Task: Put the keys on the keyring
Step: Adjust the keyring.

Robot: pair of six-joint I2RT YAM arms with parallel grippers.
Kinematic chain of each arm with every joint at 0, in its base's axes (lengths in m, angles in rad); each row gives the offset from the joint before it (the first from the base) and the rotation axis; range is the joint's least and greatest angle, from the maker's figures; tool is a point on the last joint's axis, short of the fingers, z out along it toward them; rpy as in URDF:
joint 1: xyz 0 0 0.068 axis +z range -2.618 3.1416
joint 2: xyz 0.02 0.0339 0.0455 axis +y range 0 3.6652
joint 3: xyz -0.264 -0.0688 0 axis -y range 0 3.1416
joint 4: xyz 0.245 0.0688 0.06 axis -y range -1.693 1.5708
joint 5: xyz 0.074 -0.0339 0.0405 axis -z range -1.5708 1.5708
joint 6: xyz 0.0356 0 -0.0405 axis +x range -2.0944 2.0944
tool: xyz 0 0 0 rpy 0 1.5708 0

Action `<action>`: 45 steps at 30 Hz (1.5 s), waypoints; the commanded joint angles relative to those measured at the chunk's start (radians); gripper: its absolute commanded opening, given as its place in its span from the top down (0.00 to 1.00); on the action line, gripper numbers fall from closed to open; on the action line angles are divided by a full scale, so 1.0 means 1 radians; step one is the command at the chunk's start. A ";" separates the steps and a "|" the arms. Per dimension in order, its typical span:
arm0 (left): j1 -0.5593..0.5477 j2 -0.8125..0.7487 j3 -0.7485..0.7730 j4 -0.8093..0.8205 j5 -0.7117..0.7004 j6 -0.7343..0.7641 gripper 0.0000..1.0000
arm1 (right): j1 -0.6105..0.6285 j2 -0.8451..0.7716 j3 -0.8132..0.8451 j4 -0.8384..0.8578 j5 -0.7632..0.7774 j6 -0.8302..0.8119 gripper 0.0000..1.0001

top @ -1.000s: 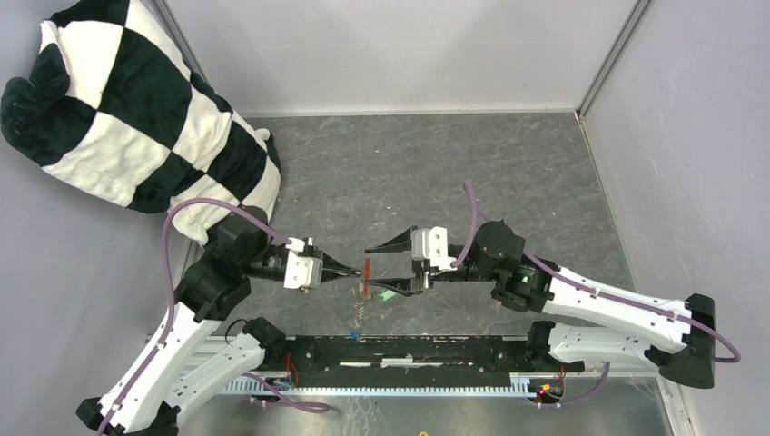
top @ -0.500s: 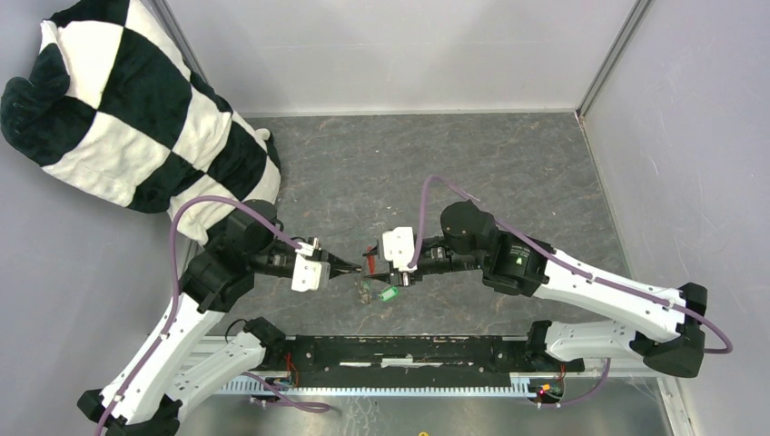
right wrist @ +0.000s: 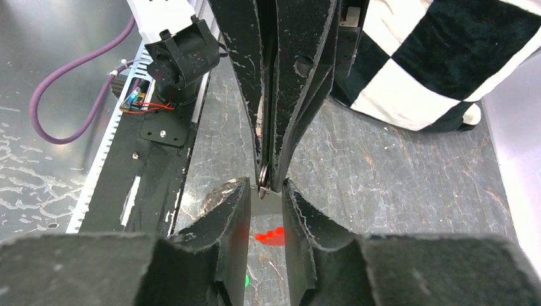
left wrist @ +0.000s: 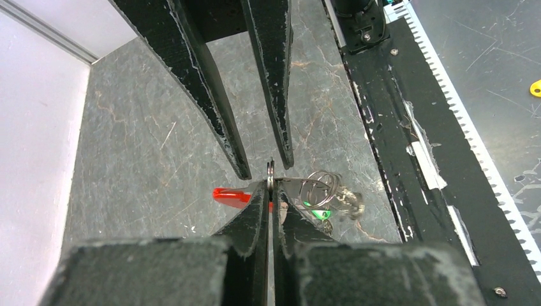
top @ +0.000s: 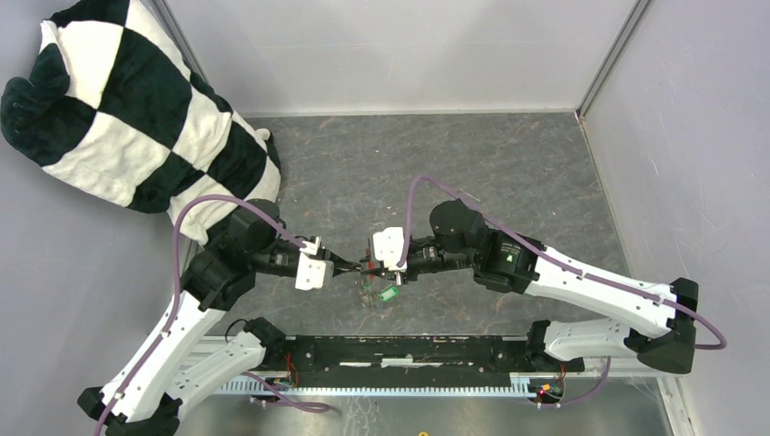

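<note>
The keyring's thin ring (left wrist: 271, 171) stands edge-on, pinched between the tips of my shut left gripper (left wrist: 271, 185). Its red tag (left wrist: 231, 196) hangs just left of the fingers, and a wire loop and grey chain clump (left wrist: 348, 203) dangle on the right. A green key tag hangs with that clump. My right gripper (right wrist: 265, 191) faces the left one tip to tip. Its jaws are narrowly apart on either side of the ring (right wrist: 261, 178). In the top view both grippers meet at the ring (top: 365, 267), and the green tag (top: 389, 293) hangs below.
A black-and-white checkered pillow (top: 136, 109) leans in the far left corner. The black rail (top: 409, 350) with the arm bases runs along the near edge. White walls (top: 690, 136) close in the grey stone-patterned floor. A small yellow piece (left wrist: 534, 88) lies beyond the rail.
My right arm has swung left until its fingertips meet the left gripper's, and its jaws have narrowed. The left gripper has shifted slightly right, still holding the ring.
</note>
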 commanded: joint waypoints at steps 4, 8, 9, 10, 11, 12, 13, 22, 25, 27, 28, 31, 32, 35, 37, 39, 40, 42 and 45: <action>-0.010 0.007 0.043 0.021 0.000 0.033 0.98 | 0.004 0.018 0.046 0.066 -0.002 0.018 0.74; -0.011 0.008 0.053 0.021 0.005 0.024 0.98 | 0.006 0.017 0.038 0.067 0.031 0.017 0.93; -0.011 0.008 0.056 0.021 0.009 0.017 0.98 | 0.005 0.011 0.028 0.075 0.049 0.019 0.99; -0.012 0.009 0.058 0.020 0.015 0.012 0.98 | 0.006 0.001 0.017 0.092 0.068 0.025 0.99; -0.011 0.011 0.062 0.020 0.022 0.006 0.96 | 0.006 -0.014 -0.006 0.119 0.080 0.031 0.99; -0.011 0.012 0.064 0.018 0.025 -0.005 0.92 | 0.007 -0.028 -0.026 0.149 0.087 0.041 0.99; -0.011 0.014 0.066 0.019 0.027 -0.016 0.87 | 0.006 -0.049 -0.051 0.196 0.094 0.055 0.99; -0.011 -0.010 0.019 0.054 -0.010 -0.115 0.67 | -0.004 -0.177 -0.357 0.708 -0.008 0.282 0.99; -0.011 -0.012 0.011 0.099 0.003 -0.175 0.67 | -0.004 -0.192 -0.437 0.858 -0.014 0.352 0.99; -0.011 -0.010 0.009 0.102 0.015 -0.190 0.68 | -0.005 -0.199 -0.476 0.939 -0.008 0.384 0.99; -0.011 -0.011 0.008 0.101 0.018 -0.198 0.68 | -0.005 -0.199 -0.487 0.964 -0.004 0.387 0.99; -0.011 -0.020 0.004 0.096 0.041 -0.212 0.69 | -0.006 -0.200 -0.510 1.033 0.012 0.420 0.99; -0.011 -0.021 0.004 0.090 0.051 -0.215 0.69 | -0.005 -0.198 -0.515 1.046 0.017 0.422 0.99; -0.011 -0.022 0.007 0.062 0.067 -0.211 0.66 | -0.005 -0.191 -0.516 1.053 0.021 0.419 0.99; -0.012 -0.024 0.005 0.057 0.069 -0.210 0.63 | -0.005 -0.187 -0.517 1.061 0.022 0.421 0.99; -0.011 -0.023 0.008 0.063 0.066 -0.206 0.62 | -0.004 -0.177 -0.510 1.057 0.015 0.424 0.99; -0.011 -0.022 0.008 0.086 0.060 -0.225 0.62 | -0.005 -0.174 -0.510 1.056 0.013 0.424 0.99; -0.011 -0.022 0.007 0.132 0.054 -0.268 0.62 | -0.006 -0.172 -0.510 1.057 0.012 0.426 0.99; -0.011 -0.018 0.000 0.178 0.068 -0.311 0.61 | -0.004 -0.166 -0.510 1.058 0.009 0.428 0.99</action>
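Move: The keyring stands upright in the left hand's shut fingertips, about 1 cm to the right of that hand and level with it. From the right hand it is about 1 cm to the left, level, between the half-open fingertips. From the right hand, the red toothed piece hangs 2 cm ahead, 1 cm left and 3 cm lower; the wire coil 4 cm back, 1 cm left and 3 cm lower; the green tag 4 cm back, 4 cm right and some 7 cm down. The keyring is pinched by the right fingers, which edge left onto it and shut; only then do the left fingers open and release it. The right hand draws back and slightly right, swinging its fingertips up some 30 degrees, then lifts the ring about 4 cm. The left hand, fingers parted, eases up about 2 cm and back about 1 cm. ##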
